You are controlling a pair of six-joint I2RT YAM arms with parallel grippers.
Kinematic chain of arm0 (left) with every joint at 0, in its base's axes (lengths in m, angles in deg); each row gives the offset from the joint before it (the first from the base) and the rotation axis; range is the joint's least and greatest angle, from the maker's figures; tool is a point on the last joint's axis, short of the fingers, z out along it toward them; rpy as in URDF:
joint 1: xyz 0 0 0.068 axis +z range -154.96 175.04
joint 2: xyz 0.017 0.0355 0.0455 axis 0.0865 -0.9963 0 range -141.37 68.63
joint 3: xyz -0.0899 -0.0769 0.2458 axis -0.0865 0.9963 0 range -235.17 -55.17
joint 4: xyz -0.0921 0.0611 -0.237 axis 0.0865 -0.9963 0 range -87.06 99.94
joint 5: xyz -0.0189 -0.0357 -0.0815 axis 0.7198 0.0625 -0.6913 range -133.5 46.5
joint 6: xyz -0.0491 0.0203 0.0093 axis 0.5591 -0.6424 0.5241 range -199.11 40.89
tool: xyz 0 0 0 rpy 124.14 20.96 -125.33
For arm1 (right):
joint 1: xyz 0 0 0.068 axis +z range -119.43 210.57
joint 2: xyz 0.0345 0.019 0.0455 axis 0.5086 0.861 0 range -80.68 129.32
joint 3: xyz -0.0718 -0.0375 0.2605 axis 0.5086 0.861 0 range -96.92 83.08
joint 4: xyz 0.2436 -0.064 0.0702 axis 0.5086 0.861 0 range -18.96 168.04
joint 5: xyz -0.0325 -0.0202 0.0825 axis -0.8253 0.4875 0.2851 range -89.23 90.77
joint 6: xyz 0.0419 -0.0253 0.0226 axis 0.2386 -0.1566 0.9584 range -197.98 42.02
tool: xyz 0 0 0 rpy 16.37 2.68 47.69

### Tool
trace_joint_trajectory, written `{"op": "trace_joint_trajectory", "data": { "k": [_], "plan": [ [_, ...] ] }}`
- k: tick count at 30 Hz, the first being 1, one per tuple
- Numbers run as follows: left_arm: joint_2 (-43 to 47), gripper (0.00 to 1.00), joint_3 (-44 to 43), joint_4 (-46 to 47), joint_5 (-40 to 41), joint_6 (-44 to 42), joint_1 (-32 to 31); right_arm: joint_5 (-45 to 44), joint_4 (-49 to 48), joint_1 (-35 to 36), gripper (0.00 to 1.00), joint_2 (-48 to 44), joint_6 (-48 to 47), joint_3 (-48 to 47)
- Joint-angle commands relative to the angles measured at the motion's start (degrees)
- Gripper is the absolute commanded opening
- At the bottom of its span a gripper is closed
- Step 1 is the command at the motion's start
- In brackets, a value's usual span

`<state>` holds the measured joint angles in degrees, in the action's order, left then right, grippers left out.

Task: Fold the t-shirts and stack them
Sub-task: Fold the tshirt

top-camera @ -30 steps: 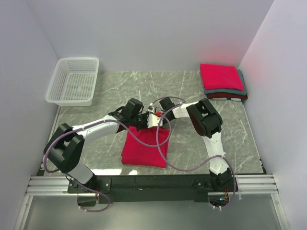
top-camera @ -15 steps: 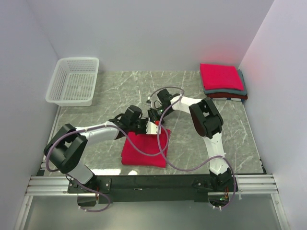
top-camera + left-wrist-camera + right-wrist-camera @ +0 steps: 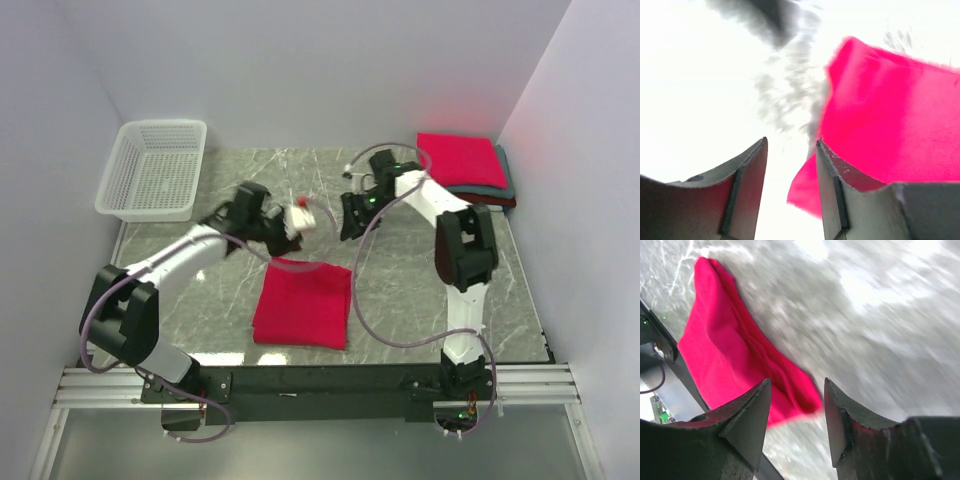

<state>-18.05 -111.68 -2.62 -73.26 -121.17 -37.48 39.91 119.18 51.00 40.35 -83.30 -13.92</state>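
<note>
A bright red t-shirt (image 3: 302,303) lies folded into a rectangle on the marble table, near the front middle. It also shows in the left wrist view as red cloth (image 3: 890,125) and in the right wrist view (image 3: 730,355). My left gripper (image 3: 303,216) (image 3: 791,142) hovers behind the shirt's far left corner, open and empty. My right gripper (image 3: 348,222) (image 3: 797,383) hangs behind the far right corner, also open with nothing between its fingers. At the back right sits a stack of folded t-shirts: red on top (image 3: 460,160), grey (image 3: 506,180) below it, dark red (image 3: 480,201) at the bottom.
A white lattice basket (image 3: 155,170) stands at the back left against the wall. White walls close in the table on three sides. The arms' cables loop over the table's middle (image 3: 360,280).
Both grippers opened, let go of the red shirt's far edge and lifted away, the left toward the back left, the right toward the back right. The shirt now lies flat.
</note>
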Motion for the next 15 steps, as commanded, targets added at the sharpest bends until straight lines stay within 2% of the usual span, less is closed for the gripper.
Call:
{"op": "trace_joint_trajectory", "data": {
  "k": [1, 2, 4, 8, 15],
  "plan": [
    [1.87, 0.49, -6.24, -15.98, -15.40, 13.21, 9.56, 2.43, 4.77, -2.58, 0.54, -7.82, -4.52, 4.07],
    [1.08, 0.49, -7.03, -20.88, -16.90, 13.67, 10.96, 4.18, 4.34, -2.50, 0.54, -8.79, -4.61, 7.48],
    [-1.56, 0.51, -6.69, -22.16, -21.03, 16.90, 14.66, 5.77, 1.79, -2.50, 0.54, -11.08, -3.91, 11.02],
    [-3.59, 0.49, -3.09, -16.90, -26.93, 26.22, 19.15, 7.53, -1.90, -2.49, 0.54, -12.22, -3.29, 17.52],
    [-9.03, 0.46, -0.88, -5.48, -25.53, 40.11, 19.86, 8.32, -7.09, -2.06, 0.56, -11.70, -1.36, 20.52]
  ]
}}
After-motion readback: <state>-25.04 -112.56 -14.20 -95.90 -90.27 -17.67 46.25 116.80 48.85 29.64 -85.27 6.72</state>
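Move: The t-shirt's near-left far corner lies just to the left of the left hand, about 4 cm over and 2 cm back, some 10 cm below it. The right hand's corner, the far right one, lies about 8 cm back from it, barely 1 cm to its right and roughly 7 cm below. The t-shirt's middle is some 12 cm back and 3 cm right of the left hand, and about 16 cm back and 11 cm left of the right hand. Fingers already parted and staying so, the left hand swings up and about 7 cm to its left, over the t-shirt's far left corner, then sinks and eases back beside it, rolling some 55 degrees about its own pointing line while still aimed rightward and down at the cloth. The right hand draws back about 8 cm and a little to the right, rising slightly first and then sinking towards the far right corner, its fingers still open and its tilt nearly unchanged. ##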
